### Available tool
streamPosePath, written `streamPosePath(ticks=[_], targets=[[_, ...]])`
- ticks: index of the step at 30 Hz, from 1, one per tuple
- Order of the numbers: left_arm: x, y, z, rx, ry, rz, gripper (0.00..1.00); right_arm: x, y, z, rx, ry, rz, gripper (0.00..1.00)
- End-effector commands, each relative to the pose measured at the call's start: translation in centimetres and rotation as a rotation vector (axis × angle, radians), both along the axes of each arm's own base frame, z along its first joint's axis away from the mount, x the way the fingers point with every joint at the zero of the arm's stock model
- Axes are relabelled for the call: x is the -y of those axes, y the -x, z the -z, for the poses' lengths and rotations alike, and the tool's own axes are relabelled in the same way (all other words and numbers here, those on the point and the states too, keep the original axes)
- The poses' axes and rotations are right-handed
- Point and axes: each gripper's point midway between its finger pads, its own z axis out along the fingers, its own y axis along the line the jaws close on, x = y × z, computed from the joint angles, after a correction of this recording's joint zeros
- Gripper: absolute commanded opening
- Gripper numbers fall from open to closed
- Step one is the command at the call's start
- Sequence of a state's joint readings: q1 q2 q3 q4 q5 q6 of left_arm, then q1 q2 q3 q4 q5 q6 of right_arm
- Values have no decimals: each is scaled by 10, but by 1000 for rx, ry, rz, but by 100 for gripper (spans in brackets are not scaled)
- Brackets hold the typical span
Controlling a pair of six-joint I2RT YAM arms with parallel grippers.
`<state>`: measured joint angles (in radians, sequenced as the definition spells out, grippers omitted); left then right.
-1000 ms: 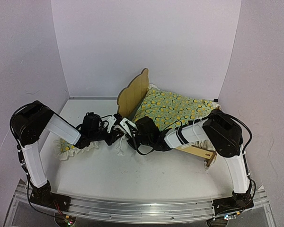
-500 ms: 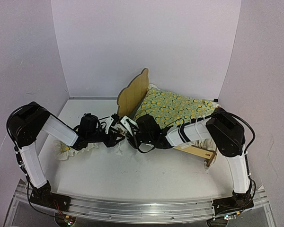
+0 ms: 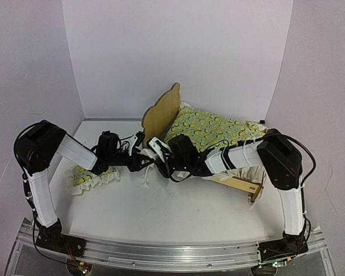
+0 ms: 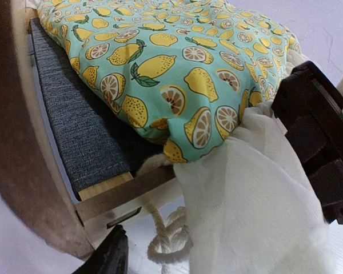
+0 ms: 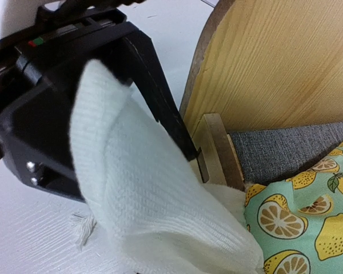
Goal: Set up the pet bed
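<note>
The pet bed [image 3: 160,115] stands at the back centre, plywood headboard [image 5: 274,63] upright and a strip of grey base [image 4: 74,131] bare. The lemon-print quilt [image 3: 215,129] lies over it, its white ruffle [image 4: 257,200] hanging off the near corner by the headboard. My right gripper [image 3: 159,150] is shut on that ruffle [image 5: 160,200], which hides its fingertips in the right wrist view. My left gripper [image 3: 142,156] faces it at the same corner, open; both fingers show, one against the cloth.
The small ruffled pillow [image 3: 92,175] lies on the table at the left, partly under my left arm. A knotted cream cord [image 4: 171,240] hangs by the bed's side rail [image 4: 126,191]. White walls close in behind and on both sides.
My left gripper has opened and risen slightly beside the ruffle. Both wrists shifted a little toward the headboard corner; the right gripper stays shut on the ruffle.
</note>
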<state>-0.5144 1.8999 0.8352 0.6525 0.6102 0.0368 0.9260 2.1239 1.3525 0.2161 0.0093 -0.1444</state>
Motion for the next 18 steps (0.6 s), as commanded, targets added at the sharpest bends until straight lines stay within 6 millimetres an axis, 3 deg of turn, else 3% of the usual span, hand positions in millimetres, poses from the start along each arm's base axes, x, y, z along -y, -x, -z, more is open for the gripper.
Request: streamPosePath(ticks=[1, 8, 12, 18], targets=[[13, -14, -20, 33, 59, 38, 37, -9, 2, -43, 27, -87, -24, 0], [8, -11, -18, -20, 63, 2, 0, -7, 6, -41, -25, -112, 0, 0], [3, 10, -12, -155, 100, -5, 0, 8, 10, -42, -136, -174, 107, 0], [6, 45, -7, -326, 157, -21, 0, 15, 38, -34, -386, -234, 144, 0]])
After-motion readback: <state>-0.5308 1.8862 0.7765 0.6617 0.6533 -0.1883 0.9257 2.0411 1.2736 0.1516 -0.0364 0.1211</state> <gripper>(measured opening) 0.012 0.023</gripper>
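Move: The white ruffle I am about to pinch hangs roughly 2 cm to the right of my left hand's fingertips, at their height; my right hand already grips it farther along, with the free stretch about 3 cm to that hand's left. The bed frame's corner stands some 6 cm ahead of my left hand and 2 cm to its right, slightly lower, and the lemon pillow about 19 cm to its left and 4 cm back. I nudge my left hand about 1 cm forward and right into the ruffle's edge and shut its half-open fingers, pinching the cloth beside my right hand's grip. Then both hands draw back from the bed corner, the left some 3 cm and down a little, rolling about 15 degrees so its forward side dips. My right hand keeps its hold, going back and right while tipping down about as much. ##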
